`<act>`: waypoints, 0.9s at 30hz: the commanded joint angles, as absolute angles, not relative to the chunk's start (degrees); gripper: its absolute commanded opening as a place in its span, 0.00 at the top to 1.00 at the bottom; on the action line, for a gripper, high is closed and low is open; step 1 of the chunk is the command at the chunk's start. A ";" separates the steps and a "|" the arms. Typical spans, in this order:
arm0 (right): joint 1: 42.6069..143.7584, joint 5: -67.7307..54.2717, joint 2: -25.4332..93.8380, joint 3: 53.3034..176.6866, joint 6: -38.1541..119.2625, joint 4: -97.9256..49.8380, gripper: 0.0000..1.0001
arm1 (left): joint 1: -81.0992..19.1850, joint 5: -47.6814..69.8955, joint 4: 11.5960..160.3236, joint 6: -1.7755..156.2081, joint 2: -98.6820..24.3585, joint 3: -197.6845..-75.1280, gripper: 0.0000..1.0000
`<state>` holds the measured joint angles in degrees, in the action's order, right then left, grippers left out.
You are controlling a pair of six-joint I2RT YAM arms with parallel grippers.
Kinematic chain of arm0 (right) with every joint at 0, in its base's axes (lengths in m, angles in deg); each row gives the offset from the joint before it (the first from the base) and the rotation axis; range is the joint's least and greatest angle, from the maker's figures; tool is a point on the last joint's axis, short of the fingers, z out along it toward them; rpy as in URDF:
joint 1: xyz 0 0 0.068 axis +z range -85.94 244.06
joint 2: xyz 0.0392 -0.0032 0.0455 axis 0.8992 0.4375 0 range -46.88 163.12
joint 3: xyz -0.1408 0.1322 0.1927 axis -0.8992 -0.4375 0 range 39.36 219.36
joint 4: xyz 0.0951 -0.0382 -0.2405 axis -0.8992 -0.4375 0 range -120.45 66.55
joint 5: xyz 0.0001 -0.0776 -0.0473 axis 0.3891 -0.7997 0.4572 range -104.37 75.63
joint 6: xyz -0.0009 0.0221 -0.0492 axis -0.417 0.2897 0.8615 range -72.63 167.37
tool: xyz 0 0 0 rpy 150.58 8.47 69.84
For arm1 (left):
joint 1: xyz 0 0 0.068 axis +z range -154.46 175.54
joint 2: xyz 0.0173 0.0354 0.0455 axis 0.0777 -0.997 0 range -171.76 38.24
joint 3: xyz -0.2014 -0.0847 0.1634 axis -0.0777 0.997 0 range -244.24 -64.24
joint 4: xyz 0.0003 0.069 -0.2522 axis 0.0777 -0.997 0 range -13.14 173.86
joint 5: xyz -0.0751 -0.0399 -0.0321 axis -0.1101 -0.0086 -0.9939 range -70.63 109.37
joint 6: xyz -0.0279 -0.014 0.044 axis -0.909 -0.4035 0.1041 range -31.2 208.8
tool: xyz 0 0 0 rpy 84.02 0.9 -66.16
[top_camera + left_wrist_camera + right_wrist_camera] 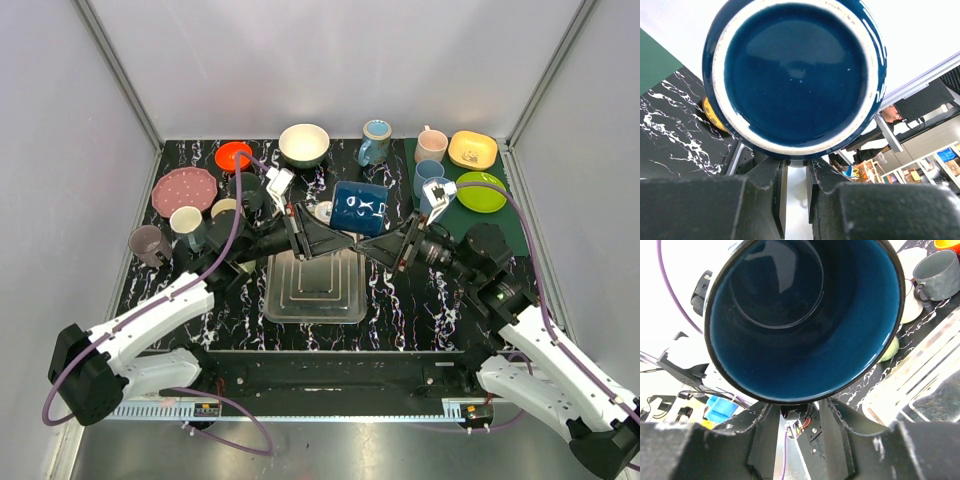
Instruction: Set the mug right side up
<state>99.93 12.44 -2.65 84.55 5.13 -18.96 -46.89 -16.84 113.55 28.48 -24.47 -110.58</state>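
Observation:
The dark blue mug (360, 207) with white markings lies on its side in the air above the far edge of a clear tray (315, 290). My left gripper (335, 240) is under its base end. In the left wrist view the mug's base (795, 75) fills the frame, and the left gripper (796, 170) has its jaws drawn close on a part under the mug. My right gripper (378, 247) is under the mouth end. In the right wrist view I look into the mug's mouth (805, 315). The right gripper (796, 412) has its jaws apart just below the rim.
Around the black marbled table stand a white bowl (304, 145), an orange dish (234, 156), a pink plate (185, 190), a grey mug (150, 243), a teal-rimmed cup (188, 222), a blue mug (376, 140), a pink mug (431, 143), a yellow bowl (472, 150) and a green plate (481, 192).

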 commanded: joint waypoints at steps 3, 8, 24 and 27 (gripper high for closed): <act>98.42 9.63 0.14 89.55 6.33 -14.05 0.78 | -51.65 -25.71 114.19 32.89 -22.66 -111.96 1.00; 98.33 7.61 0.32 89.63 6.59 -14.92 1.00 | -53.15 -26.34 113.74 34.21 -23.19 -111.18 1.00; 98.33 -23.83 6.72 103.51 23.54 -50.40 1.00 | -43.67 2.45 88.62 46.17 -12.22 -111.35 0.25; 98.33 -34.13 15.68 107.73 26.27 -57.28 1.00 | -41.99 11.07 81.86 47.66 -9.41 -110.91 0.25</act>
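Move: In mid-air above the tray's right side, both hands meet at the handle of the blue mug, which lies on its side with its mouth towards the right hand. Its middle is roughly 4 cm ahead of and 4 cm above either hand. About 30 cm below the right hand, the grey mug stands some 15 cm ahead and 6 cm left, the nearer blue cup about 21 cm ahead and 20 cm right. Closing on the handle, the right fingers pinch it while the left hand holds still; only then do the left fingers open wide, that hand dipping about 3 cm and backing off left and forward. The right hand carries the mug forward, right and down, some 12 cm in all, swinging clockwise and tipping its fingertips downward. ##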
